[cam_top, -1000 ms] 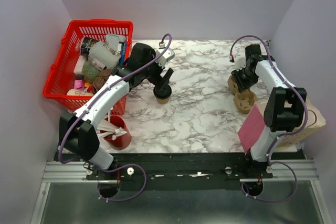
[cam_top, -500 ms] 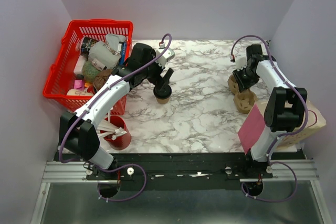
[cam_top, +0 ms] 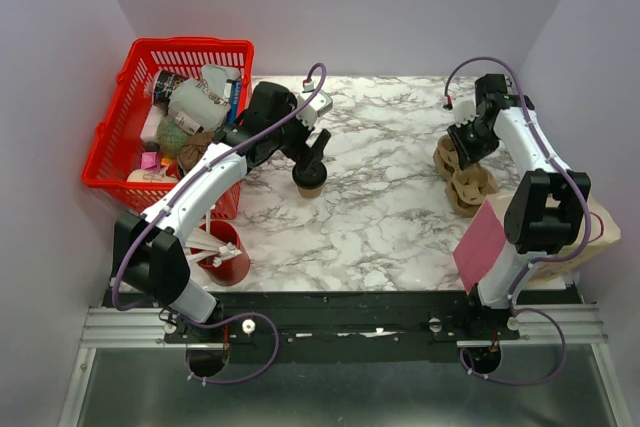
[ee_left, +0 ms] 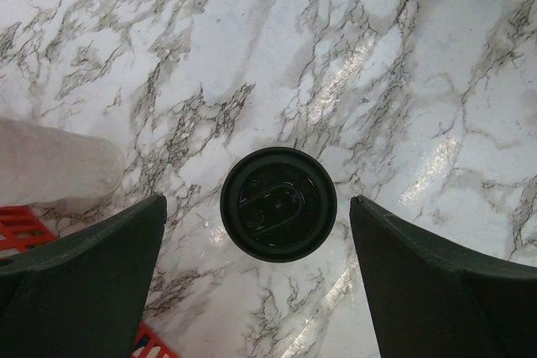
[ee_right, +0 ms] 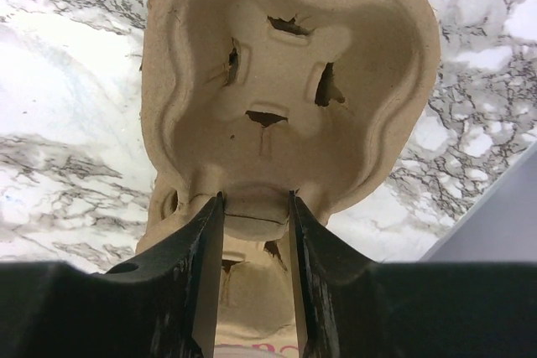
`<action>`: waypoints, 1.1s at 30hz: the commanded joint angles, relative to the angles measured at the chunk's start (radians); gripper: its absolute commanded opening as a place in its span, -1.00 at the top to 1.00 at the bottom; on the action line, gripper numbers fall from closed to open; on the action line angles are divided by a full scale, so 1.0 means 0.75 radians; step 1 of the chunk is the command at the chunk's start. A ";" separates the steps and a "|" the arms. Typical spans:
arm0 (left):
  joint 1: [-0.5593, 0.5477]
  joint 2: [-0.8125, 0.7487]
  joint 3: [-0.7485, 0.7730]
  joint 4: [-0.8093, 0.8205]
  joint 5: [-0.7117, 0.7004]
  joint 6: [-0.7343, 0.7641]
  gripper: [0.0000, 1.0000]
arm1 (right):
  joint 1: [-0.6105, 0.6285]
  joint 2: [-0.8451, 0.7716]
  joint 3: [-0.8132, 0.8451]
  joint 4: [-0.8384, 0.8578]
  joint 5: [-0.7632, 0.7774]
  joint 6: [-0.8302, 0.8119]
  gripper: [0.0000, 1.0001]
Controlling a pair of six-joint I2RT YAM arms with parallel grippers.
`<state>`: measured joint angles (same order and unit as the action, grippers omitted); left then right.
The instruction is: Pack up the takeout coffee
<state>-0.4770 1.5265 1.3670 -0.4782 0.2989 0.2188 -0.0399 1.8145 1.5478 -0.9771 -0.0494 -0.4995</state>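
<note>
The takeout coffee [cam_top: 309, 185], a small tan cup with a round black lid [ee_left: 278, 204], stands upright on the marble table left of centre. My left gripper [cam_top: 309, 167] hovers straight above it, open wide. In the left wrist view its dark fingers [ee_left: 92, 266] flank the lid without touching it. At the right, my right gripper [cam_top: 463, 147] is shut on the brown moulded pulp cup carrier [cam_top: 468, 187]. The right wrist view shows both fingers pressed against the carrier's [ee_right: 285, 81] middle ridge, with the gripper [ee_right: 256, 199] centred on it.
A red basket [cam_top: 150, 50] full of items stands at the back left. A red cup of white sticks [cam_top: 230, 262] sits by the left arm's base. A paper bag with a pink side stands at the front right.
My right gripper has closed in on the cup carrier and risen slightly, tilting the carrier with it. The left arm and the coffee have not moved.
</note>
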 commanded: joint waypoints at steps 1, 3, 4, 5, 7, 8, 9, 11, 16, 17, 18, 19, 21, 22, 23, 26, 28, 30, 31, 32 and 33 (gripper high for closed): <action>0.008 0.018 0.030 0.012 0.029 -0.022 -0.95 | -0.010 -0.034 0.090 -0.092 -0.028 -0.019 0.38; 0.006 0.014 0.030 0.010 0.025 -0.020 -0.94 | -0.010 -0.039 0.141 -0.102 -0.042 -0.021 0.40; 0.008 0.014 0.032 0.006 0.021 -0.016 -0.95 | -0.010 -0.039 0.161 -0.106 -0.055 -0.021 0.43; 0.006 0.014 0.032 0.006 0.023 -0.016 -0.95 | -0.008 -0.033 0.184 -0.123 -0.065 -0.019 0.44; 0.008 0.010 0.034 0.002 0.021 -0.012 -0.94 | -0.004 -0.026 0.255 -0.135 -0.108 -0.017 0.49; 0.006 0.008 0.036 -0.005 0.019 -0.005 -0.94 | 0.000 -0.024 0.280 -0.149 -0.126 -0.017 0.50; 0.008 0.004 0.036 -0.009 0.019 -0.001 -0.94 | 0.012 -0.020 0.298 -0.155 -0.151 -0.019 0.50; 0.006 0.002 0.043 -0.019 0.017 0.011 -0.93 | 0.029 -0.008 0.354 -0.186 -0.188 -0.031 0.54; 0.006 -0.031 0.037 -0.029 0.033 0.054 -0.93 | 0.129 -0.002 0.417 -0.209 -0.294 -0.070 0.75; 0.006 -0.033 0.036 -0.037 0.033 0.056 -0.93 | 0.147 0.006 0.450 -0.227 -0.324 -0.086 0.80; 0.008 -0.037 0.039 -0.043 0.033 0.066 -0.93 | 0.192 0.008 0.458 -0.229 -0.353 -0.111 0.84; 0.006 -0.043 0.037 -0.050 0.033 0.082 -0.93 | 0.219 0.015 0.464 -0.223 -0.353 -0.123 0.85; 0.008 -0.053 0.036 -0.064 0.035 0.101 -0.93 | 0.296 0.051 0.485 -0.215 -0.354 -0.172 0.87; 0.006 -0.066 0.036 -0.068 0.037 0.111 -0.93 | 0.319 0.066 0.491 -0.203 -0.343 -0.195 0.90; 0.008 -0.070 0.036 -0.078 0.039 0.133 -0.93 | 0.337 0.080 0.501 -0.174 -0.341 -0.195 0.90; 0.006 -0.098 0.030 -0.097 0.029 0.156 -0.93 | 0.374 0.196 0.607 -0.172 -0.355 -0.164 0.91; 0.010 -0.123 0.016 -0.105 0.019 0.164 -0.93 | 0.387 0.284 0.683 -0.168 -0.347 -0.146 0.90; 0.010 -0.139 0.002 -0.119 0.011 0.179 -0.93 | 0.391 0.327 0.708 -0.135 -0.307 -0.144 0.88; 0.008 -0.155 -0.006 -0.125 0.009 0.183 -0.93 | 0.393 0.374 0.724 -0.123 -0.290 -0.146 0.87; 0.010 -0.162 -0.011 -0.137 0.009 0.187 -0.93 | 0.395 0.397 0.734 -0.104 -0.278 -0.152 0.86; 0.010 -0.170 -0.015 -0.144 0.004 0.193 -0.93 | 0.397 0.419 0.744 -0.096 -0.255 -0.156 0.86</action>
<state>-0.4767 1.4513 1.3666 -0.5446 0.3038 0.3298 0.2581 2.0548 2.0563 -1.0847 -0.2890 -0.6037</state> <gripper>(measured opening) 0.965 0.405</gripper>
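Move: The right hand already holds the top cardboard tray, with the remaining tray straight beneath, some 5 cm lower. The bare table for it lies about 18 cm to the left, 8 cm farther out and 7 cm below; the lidded coffee cup stands some 40 cm left, 3 cm back and 3 cm lower. From the left hand, the cup is about 13 cm below and 2 cm back, that bare spot roughly 23 cm right, 10 ahead and 18 below. Keep the right fingers pinched on the web between the tray's two wells and lift it another 10 cm or so away from the remaining tray, then sweep it left about 17 cm towards the coffee cup's side, turning the wrist some 30 degrees counter-clockwise. Finish forward and down over the bare table. Let the open left gripper ease slightly up and back from the cup. ##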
